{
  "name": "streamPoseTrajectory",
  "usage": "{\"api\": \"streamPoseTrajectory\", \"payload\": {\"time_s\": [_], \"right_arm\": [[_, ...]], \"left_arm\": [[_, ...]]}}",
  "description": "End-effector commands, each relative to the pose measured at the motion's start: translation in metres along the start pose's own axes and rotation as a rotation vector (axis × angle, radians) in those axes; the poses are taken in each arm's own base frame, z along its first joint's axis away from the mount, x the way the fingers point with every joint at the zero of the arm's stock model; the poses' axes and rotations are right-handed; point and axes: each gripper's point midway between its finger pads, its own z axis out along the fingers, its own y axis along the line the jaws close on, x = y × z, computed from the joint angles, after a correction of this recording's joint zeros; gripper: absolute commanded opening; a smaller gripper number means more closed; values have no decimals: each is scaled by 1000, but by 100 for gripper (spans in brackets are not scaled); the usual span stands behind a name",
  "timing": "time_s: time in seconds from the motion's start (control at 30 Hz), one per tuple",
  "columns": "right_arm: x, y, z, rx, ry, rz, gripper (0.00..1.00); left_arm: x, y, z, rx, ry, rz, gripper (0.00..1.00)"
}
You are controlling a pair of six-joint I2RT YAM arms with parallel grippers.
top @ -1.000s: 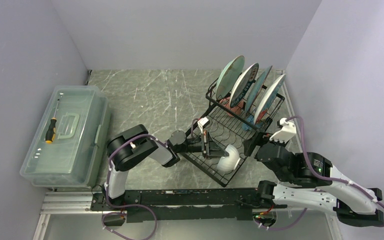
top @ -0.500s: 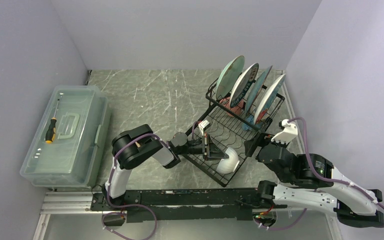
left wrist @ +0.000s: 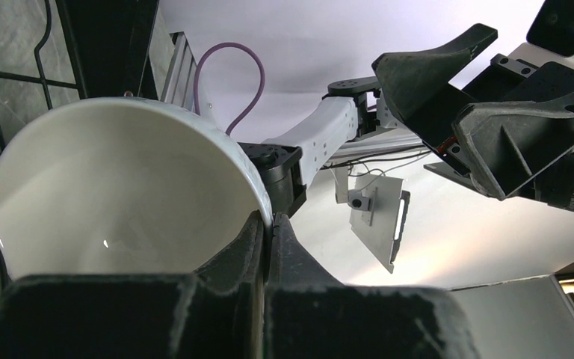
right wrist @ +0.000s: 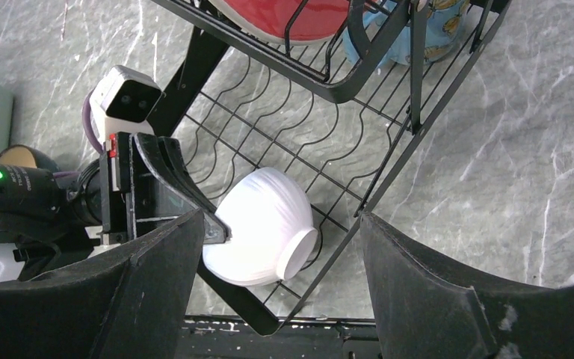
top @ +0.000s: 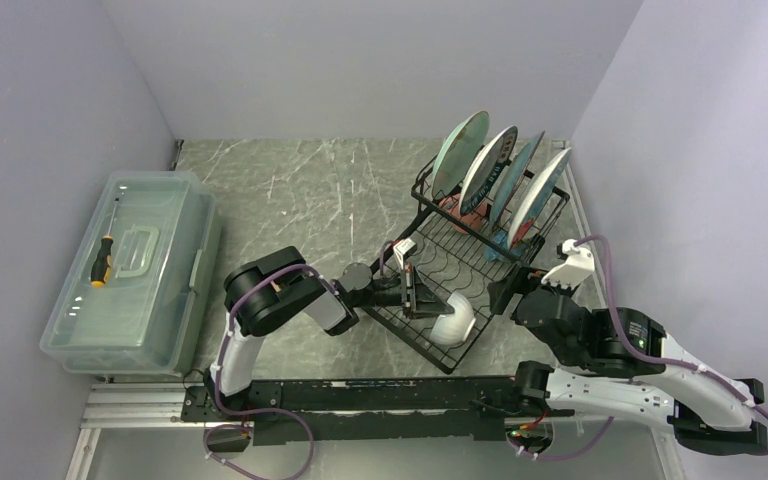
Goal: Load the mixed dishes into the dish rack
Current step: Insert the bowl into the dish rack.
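Note:
The white bowl [top: 454, 321] lies on its side on the low front tier of the black wire dish rack [top: 430, 190]. My left gripper [top: 416, 293] is shut on the bowl's rim. In the left wrist view the two fingers [left wrist: 250, 239] pinch the rim of the bowl [left wrist: 119, 202]. My right gripper [right wrist: 280, 217] hovers open to the right of the bowl [right wrist: 265, 224], touching nothing. A mint-green plate [top: 460, 150], a white lettered plate [top: 488, 165] and others stand in the upper slots. A red plate [right wrist: 291, 19] and a blue mug [right wrist: 403, 37] sit in the basket tier.
A clear plastic box [top: 130, 270] with a screwdriver [top: 102, 262] on its lid stands at the left. Walls close in on the left, back and right. Bare marble table [top: 300, 190] lies between the box and the rack.
The left arm has shifted a little, and the bowl has come slightly lower and nearer on the front tier. The right gripper has barely moved.

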Motion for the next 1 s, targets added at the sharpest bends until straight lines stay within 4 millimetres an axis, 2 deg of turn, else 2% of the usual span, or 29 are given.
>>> {"api": "streamPoseTrajectory", "payload": {"time_s": [0.0,0.23,0.43,0.53,0.77,0.97], "right_arm": [[-2,3,1,-6,-12,29,79],[1,6,3,-10,-6,28,79],[3,6,4,-10,-2,28,80],[3,6,4,-11,-2,28,80],[4,4,4,-11,1,30,81],[5,4,4,-13,1,33,81]], "left_arm": [[-3,1,-12,20,-10,-29,0],[3,9,-14,-3,27,-94,0],[8,12,-14,-83,57,-76,16],[8,12,-14,-113,66,-56,21],[8,20,-13,-148,77,-59,27],[5,9,-10,-206,95,6,32]]}}
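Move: My left hand already has the white bowl by its upper rim, the bowl's middle some 3 cm right, 1 cm back and 4 cm below. The lower rack floor it is going onto lies about 9 cm under my fingers, also 3 cm right and 1 cm back. The blue mug stands roughly 13 cm ahead and 12 cm right, 6 cm lower. From my right hand, the bowl is about 9 cm left, 3 cm back and 12 cm down. I hold my left hand almost in place over the rack's near end, then part my fingers from nearly shut to about a third open, letting go of the bowl's rim. As they spread, I sink about 2 cm and tip my right-pointing fingertips down some 10 degrees, easing slightly left, with the rim still between the pads. ##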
